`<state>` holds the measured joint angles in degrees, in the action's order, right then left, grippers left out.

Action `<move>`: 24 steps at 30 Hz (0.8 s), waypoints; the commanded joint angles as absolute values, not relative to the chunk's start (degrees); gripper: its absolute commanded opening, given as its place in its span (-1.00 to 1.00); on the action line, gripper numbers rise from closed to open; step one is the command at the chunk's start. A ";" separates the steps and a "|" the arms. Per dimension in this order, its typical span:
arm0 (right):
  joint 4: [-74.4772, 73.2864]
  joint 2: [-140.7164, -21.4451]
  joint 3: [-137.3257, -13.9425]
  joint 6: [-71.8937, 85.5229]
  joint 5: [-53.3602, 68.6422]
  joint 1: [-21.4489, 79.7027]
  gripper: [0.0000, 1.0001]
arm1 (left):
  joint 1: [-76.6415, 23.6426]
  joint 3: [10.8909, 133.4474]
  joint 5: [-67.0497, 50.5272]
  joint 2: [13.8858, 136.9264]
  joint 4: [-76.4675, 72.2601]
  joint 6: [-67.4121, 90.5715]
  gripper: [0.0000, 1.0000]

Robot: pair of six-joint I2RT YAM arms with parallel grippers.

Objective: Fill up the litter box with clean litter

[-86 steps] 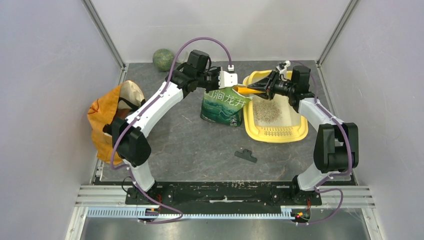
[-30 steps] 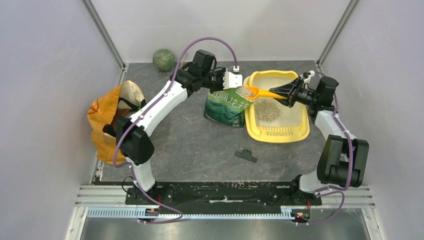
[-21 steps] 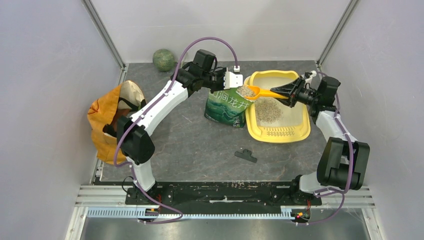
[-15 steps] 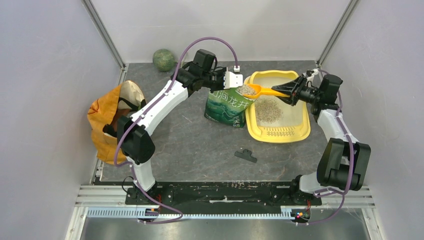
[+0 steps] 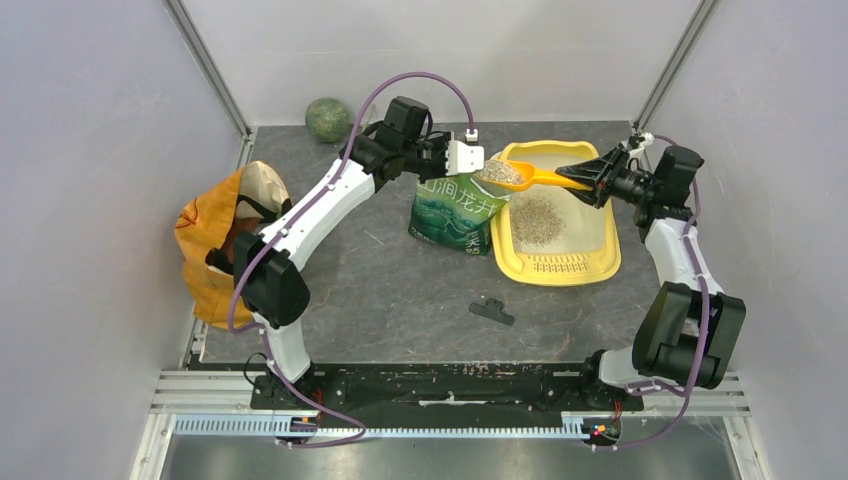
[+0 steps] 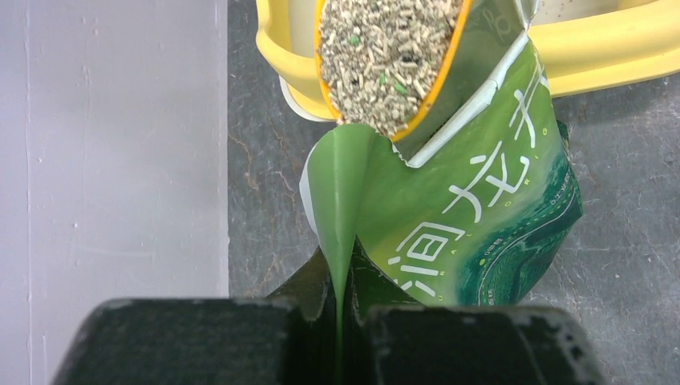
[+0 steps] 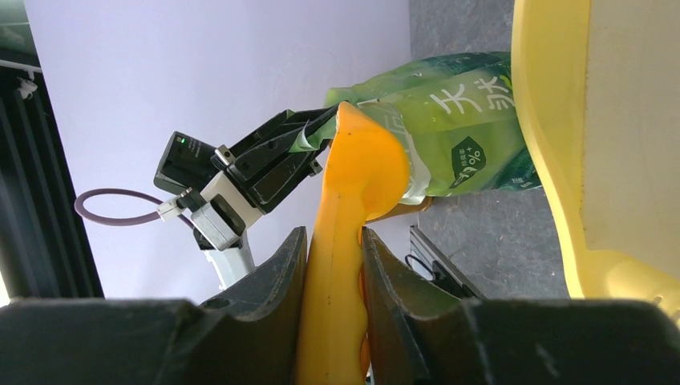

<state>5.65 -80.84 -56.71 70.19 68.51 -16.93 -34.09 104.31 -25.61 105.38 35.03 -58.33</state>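
The yellow litter box (image 5: 600, 262) lies at the right of the table with a patch of clean litter (image 5: 538, 212) in its basin. A green pouch (image 5: 452, 215) stands against its left side. My left gripper (image 5: 462, 170) is shut on the pouch's top edge, pinching a green flap (image 6: 341, 281). My right gripper (image 5: 592, 175) is shut on the handle of an orange scoop (image 5: 535, 177). The scoop's bowl is heaped with clean litter (image 6: 385, 56) and hangs over the pouch mouth, at the box's left rim (image 6: 609, 48). In the right wrist view the scoop (image 7: 357, 172) sits between my fingers.
An orange-yellow bag (image 5: 205, 250) slumps at the table's left edge. A green ball (image 5: 326, 118) rests in the far left corner. A small black part (image 5: 492, 311) lies on the dark tabletop in front of the pouch. Walls and metal posts close in both sides.
The scoop went from dipping into the pouch to hanging level and full of litter. My right arm has drawn back to the right, carrying it slightly up. The left gripper has kept its hold.
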 commanded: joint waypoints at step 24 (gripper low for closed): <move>3.60 -78.31 -58.23 65.84 73.93 -33.74 -1.00 | -33.84 107.23 -26.55 105.21 34.01 -61.17 -0.96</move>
<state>4.64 -79.55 -53.91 68.27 72.27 -31.09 -34.11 104.53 -25.67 105.41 35.59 -58.87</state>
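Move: The right hand holds the loaded yellow scoop, its bowl reaching left over the bag's mouth. The litter box's middle lies about 6 cm left of this hand, 4 ahead and some 24 below; the litter already poured lies about 10 cm left, 2 ahead and 27 below. The litter bag stands roughly 28 cm left, level fore and aft, its middle 16 below. From the left hand, the box is about 30 cm right, 3 ahead and 22 below. Still gripping the scoop's handle, the right hand carries the heaped bowl away from the bag's mouth and in over the litter box, going about 8 cm right, faster towards the end and nearly level, while turning some 10 degrees clockwise. The left hand stays put and keeps the bag's top edge pinched. ##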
